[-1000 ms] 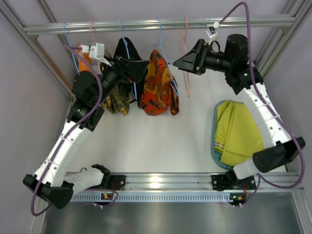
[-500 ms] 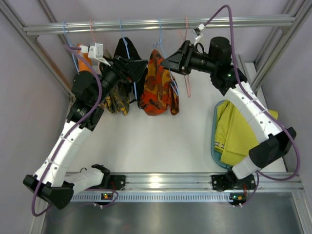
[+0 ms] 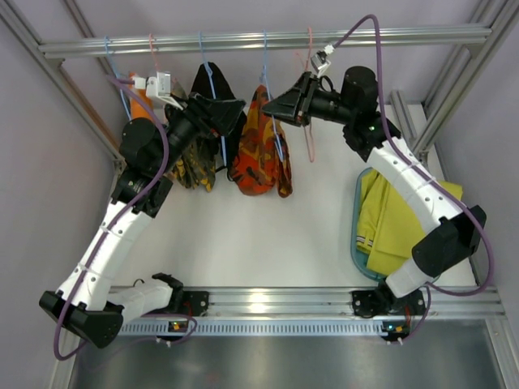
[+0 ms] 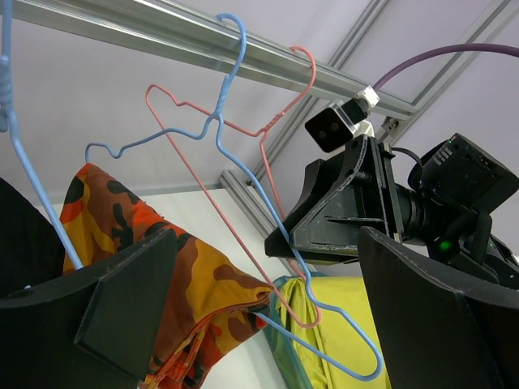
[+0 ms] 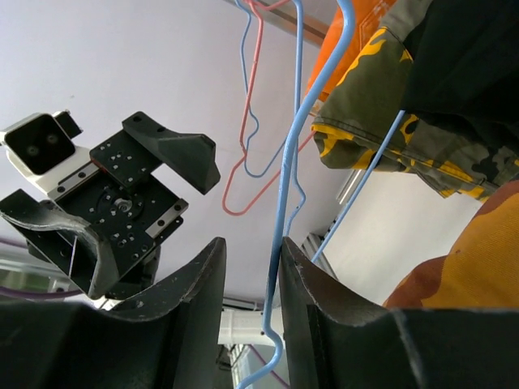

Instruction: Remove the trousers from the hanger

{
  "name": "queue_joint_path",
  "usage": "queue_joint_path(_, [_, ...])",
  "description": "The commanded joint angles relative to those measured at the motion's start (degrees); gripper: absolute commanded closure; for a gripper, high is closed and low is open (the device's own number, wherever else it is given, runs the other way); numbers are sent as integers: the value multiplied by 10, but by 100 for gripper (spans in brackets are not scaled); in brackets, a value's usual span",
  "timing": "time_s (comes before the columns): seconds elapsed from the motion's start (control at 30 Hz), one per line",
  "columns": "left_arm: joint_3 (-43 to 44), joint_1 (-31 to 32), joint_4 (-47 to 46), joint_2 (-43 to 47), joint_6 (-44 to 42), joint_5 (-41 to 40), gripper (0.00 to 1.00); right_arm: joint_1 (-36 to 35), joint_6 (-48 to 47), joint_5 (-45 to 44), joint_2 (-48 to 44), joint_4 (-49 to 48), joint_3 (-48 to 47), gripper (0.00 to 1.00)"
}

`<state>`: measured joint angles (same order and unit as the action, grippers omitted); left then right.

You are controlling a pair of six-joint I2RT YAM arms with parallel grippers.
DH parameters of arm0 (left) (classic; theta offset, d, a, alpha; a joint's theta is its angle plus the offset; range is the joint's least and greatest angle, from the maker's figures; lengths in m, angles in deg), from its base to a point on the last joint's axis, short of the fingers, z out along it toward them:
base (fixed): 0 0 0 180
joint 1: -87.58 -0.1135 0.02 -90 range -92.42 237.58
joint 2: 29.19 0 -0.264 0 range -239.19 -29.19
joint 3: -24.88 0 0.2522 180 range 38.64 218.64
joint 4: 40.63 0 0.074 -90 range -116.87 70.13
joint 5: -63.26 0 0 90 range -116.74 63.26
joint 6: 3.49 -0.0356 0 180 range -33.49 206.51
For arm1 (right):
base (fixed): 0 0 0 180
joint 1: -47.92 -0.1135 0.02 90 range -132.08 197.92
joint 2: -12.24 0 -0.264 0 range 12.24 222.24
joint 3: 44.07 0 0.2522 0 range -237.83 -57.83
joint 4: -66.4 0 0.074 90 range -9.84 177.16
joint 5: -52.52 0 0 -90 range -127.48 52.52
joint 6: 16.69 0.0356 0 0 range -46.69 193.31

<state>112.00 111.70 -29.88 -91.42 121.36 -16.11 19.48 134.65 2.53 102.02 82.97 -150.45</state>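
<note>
Orange camouflage trousers (image 3: 259,150) hang folded over a blue hanger (image 3: 266,65) on the rail; they show again as trousers (image 4: 162,267) on the hanger (image 4: 243,186) in the left wrist view. My right gripper (image 3: 272,104) straddles that hanger's wire (image 5: 284,203) below the hook. The wire rests against one finger, with a gap on the other side, and the gripper (image 5: 253,284) is closing. My left gripper (image 3: 231,113) hangs wide open just left of the trousers, holding nothing; the left wrist view has this gripper (image 4: 276,316) facing the trousers' fold.
An empty pink hanger (image 3: 310,89) hangs right of the blue one. Olive camouflage trousers (image 3: 195,162), a black garment (image 3: 212,81) and an orange garment (image 3: 139,105) hang further left. A teal tray (image 3: 357,235) at the right holds a yellow garment (image 3: 397,219). The frame's posts stand on both sides.
My right arm has swung left from beside the pink hanger to the blue hanger, and its jaws have narrowed around the wire. The left arm has stayed still.
</note>
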Motion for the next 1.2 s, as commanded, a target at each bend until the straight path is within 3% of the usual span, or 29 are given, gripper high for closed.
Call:
queue_joint_path(0.0, [-3,-4,-33,9,6,3,2,-9,32,13,7,-62,-1,67])
queue_joint_path(0.23, [-8,-7,-33,11,8,3,2,-9,45,13,18,-81,-2,72])
queue_joint_path(0.4, [-10,-9,-33,9,13,3,2,-9,44,16,22,-90,-15,100])
queue_joint_path(0.87, [-6,-9,-33,7,10,6,2,-8,7,-9,-24,-279,-50,100])
queue_joint_path(1.17, [-8,-9,-33,8,8,7,2,-9,-52,-28,-37,-320,-43,100])
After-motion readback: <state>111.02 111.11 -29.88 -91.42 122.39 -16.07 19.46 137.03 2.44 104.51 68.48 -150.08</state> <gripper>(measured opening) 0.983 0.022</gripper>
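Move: Between the right hand's open fingertips runs the near wire of the blue hanger carrying the orange camouflage trousers; those trousers hang about 7 cm ahead, some 1 cm left and 12 cm below the hand. The black trousers are roughly 11 cm to its left, 9 cm ahead and 9 cm lower; the empty pink hanger is some 10 cm to its right and 7 cm ahead. From the left hand, the camouflage trousers lie about 10 cm ahead, 6 cm right and 13 cm below. Easing about 1 cm to the left, forward and down along the near side of the blue hanger, the right hand shuts its part-open fingers and pinches the wire. It then lifts the hanger straight up by roughly 3.5 cm, rolling some 10 degrees so that its forward side comes up and tipping its fingertips slightly upward. ##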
